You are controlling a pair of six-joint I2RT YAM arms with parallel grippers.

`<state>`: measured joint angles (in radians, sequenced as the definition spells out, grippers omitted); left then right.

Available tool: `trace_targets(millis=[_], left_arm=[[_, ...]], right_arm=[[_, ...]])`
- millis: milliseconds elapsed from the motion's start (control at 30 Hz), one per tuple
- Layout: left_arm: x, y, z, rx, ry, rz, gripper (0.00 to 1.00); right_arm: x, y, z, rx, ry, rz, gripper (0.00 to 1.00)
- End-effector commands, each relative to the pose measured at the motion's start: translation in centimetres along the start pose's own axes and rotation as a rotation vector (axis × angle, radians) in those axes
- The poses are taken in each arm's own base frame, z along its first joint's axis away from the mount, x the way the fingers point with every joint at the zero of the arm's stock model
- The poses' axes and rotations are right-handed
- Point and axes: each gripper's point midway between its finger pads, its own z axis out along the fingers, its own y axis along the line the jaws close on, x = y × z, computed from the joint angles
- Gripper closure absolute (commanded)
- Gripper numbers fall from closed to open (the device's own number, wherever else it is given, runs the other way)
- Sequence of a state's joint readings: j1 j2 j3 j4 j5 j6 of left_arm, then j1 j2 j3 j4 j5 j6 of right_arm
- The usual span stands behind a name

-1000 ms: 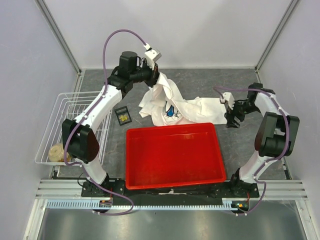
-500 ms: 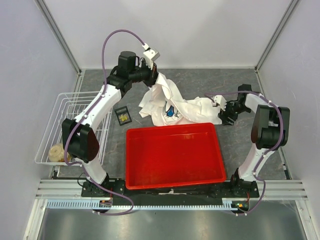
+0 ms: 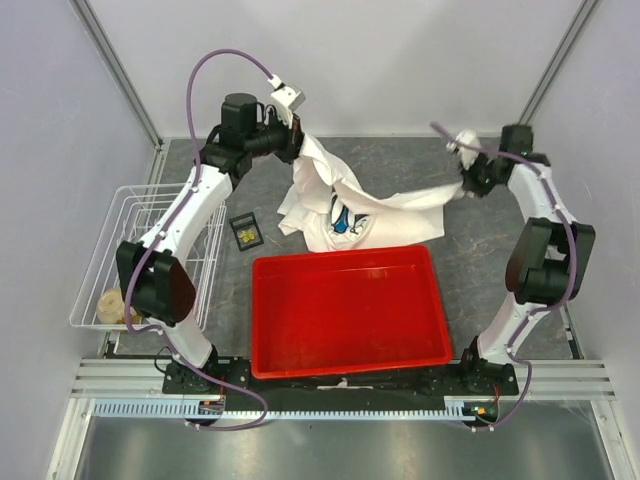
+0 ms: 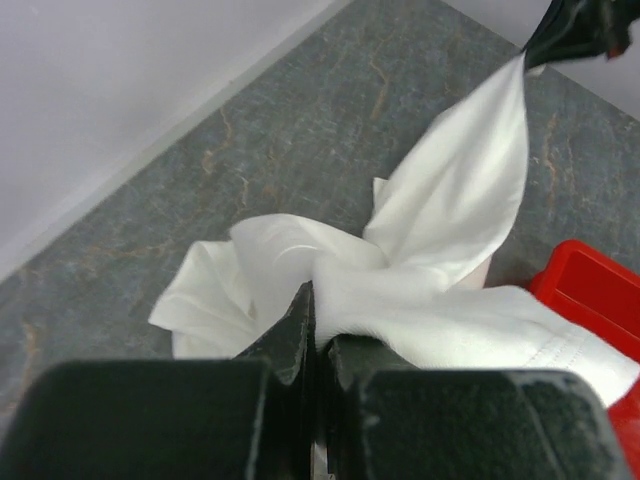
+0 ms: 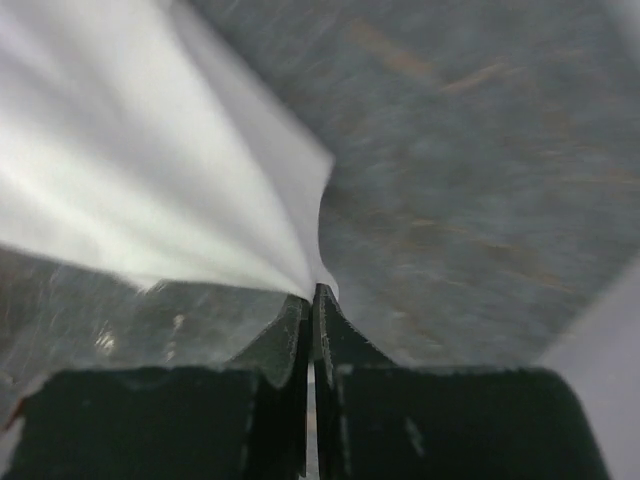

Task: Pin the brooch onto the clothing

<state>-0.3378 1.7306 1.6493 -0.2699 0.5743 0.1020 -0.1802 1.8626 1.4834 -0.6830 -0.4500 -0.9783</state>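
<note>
The clothing [image 3: 325,195], a white T-shirt with a blue daisy print [image 3: 345,222], sags between both grippers, with much of it still lying on the grey table. My left gripper [image 3: 298,143] is shut on its upper left part. In the left wrist view the clothing [image 4: 420,290] bunches at that gripper [image 4: 318,322]. My right gripper [image 3: 464,186] is shut on the shirt's right edge, and the fabric [image 5: 150,180] fans out from it [image 5: 312,296] in the right wrist view. The brooch [image 3: 247,234] shows as a tiny gold speck in a small black tray [image 3: 238,222] left of the shirt.
A large red bin [image 3: 350,355] sits in front of the shirt, its corner [image 4: 590,290] showing in the left wrist view. A white wire basket [image 3: 105,235] holding a pale yellowish object [image 3: 115,305] stands at the left. Walls close in the back and sides.
My right gripper moved in to the shirt's right edge, shut on it, and lifted it up and back. The left arm shifted slightly left and back, and the shirt still hangs loosely between the grippers.
</note>
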Motion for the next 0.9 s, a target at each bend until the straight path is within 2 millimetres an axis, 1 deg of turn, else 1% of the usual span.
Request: trace_targets(millis=[0,33,67,100,133,167,200,233,267,300,333,400,433,467,533,567,633,667,733,767,800,867], left_arm=[[-11.7,-1.3,-6.1,-0.099,-0.255,0.239,0.98],[-13.1,-1.2,-7.0,-0.123,-0.288,0.264,0.98],[-14.4,-1.3,-7.7,-0.142,-0.318,0.287,0.98],[-15.5,-1.3,-8.6,-0.17,-0.344,0.313,0.98],[-17.1,-1.5,-9.6,-0.186,-0.377,0.34,0.98],[-18.3,-1.8,-10.4,-0.202,-0.407,0.359,0.98],[-19.5,-1.8,-11.6,-0.238,-0.437,0.383,0.98],[-20.6,-2.0,-12.5,-0.256,-0.468,0.406,0.98],[-21.6,-2.1,-13.4,-0.277,-0.497,0.427,0.98],[-22.4,-2.1,-14.1,-0.301,-0.515,0.453,0.98],[-23.5,-2.6,-15.2,-0.317,-0.546,0.476,0.98],[-24.8,-2.8,-16.4,-0.348,-0.582,0.5,0.98],[-25.7,-3.3,-17.6,-0.358,-0.608,0.518,0.98],[-26.0,-3.5,-18.0,-0.359,-0.618,0.528,0.98],[-26.6,-4.4,-19.0,-0.353,-0.64,0.55,0.98],[-27.0,-4.9,-19.8,-0.354,-0.655,0.563,0.98],[-27.1,-5.3,-20.5,-0.356,-0.663,0.569,0.98],[-27.3,-5.8,-21.2,-0.356,-0.675,0.574,0.98],[-27.6,-6.3,-21.8,-0.352,-0.692,0.569,0.98],[-27.7,-6.5,-22.2,-0.353,-0.702,0.571,0.98],[-28.0,-7.0,-22.8,-0.345,-0.719,0.565,0.98],[-28.3,-7.6,-23.2,-0.33,-0.732,0.567,0.98]], right_arm=[[-13.4,-6.5,-12.9,0.323,-0.377,0.093,1.0],[-15.7,-7.7,-15.6,0.39,-0.448,0.076,1.0],[-17.1,-8.0,-17.2,0.414,-0.502,0.129,1.0],[-18.6,-8.1,-19.4,0.451,-0.553,0.133,1.0],[-19.7,-8.5,-21.1,0.483,-0.593,0.139,1.0],[-21.5,-9.1,-23.9,0.545,-0.657,0.131,1.0],[-22.5,-9.0,-26.1,0.576,-0.709,0.16,1.0],[-24.0,-9.3,-28.8,0.629,-0.772,0.147,1.0],[-24.7,-9.2,-30.9,0.674,-0.809,0.149,1.0],[-25.3,-9.1,-32.3,0.695,-0.845,0.164,1.0],[-26.3,-9.1,-34.4,0.734,-0.895,0.147,1.0],[-26.9,-9.0,-37.3,0.804,-0.942,0.153,1.0],[-27.4,-8.8,-39.0,0.834,-0.977,0.147,1.0],[-27.6,-8.4,-40.3,0.856,-0.997,0.142,1.0],[-28.0,-7.7,-42.2,0.891,-1.029,0.126,1.0],[-28.2,-6.9,-43.5,0.907,-1.051,0.112,1.0],[-28.2,-6.1,-45.0,0.933,-1.074,0.102,1.0],[-28.3,-5.3,-46.4,0.954,-1.095,0.09,1.0],[-28.4,-4.8,-47.5,0.978,-1.112,0.083,1.0],[-28.4,-4.2,-48.4,0.995,-1.123,0.07,1.0],[-28.4,-4.0,-48.8,1.001,-1.128,0.065,1.0],[-28.2,-3.6,-49.5,1.022,-1.135,0.063,1.0]])
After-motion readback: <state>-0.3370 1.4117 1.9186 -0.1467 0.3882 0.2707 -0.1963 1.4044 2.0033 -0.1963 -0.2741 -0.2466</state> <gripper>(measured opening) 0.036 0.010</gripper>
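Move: The clothing is already pinched in both hands. Its middle lies about 13 cm to the right of the left hand, 2 cm back and some 26 cm below; from the right hand it is about 24 cm to the left, 2 cm back and 7 cm below. The red tray's middle is roughly 26 cm back and 12 cm right of the left hand, 26 cm back and 26 cm left of the right. The small black tray sits 14 cm left of the left hand and 6 cm back. The clothing is hoisted fast by both hands, still gripped at its two ends: the right goes up some 50 cm, first swinging forward a little and then drawing back, while the left rises about 30 cm, easing back and to its left, away from the right hand. Both wrists tip their fingers upward, the right much more than the left. ##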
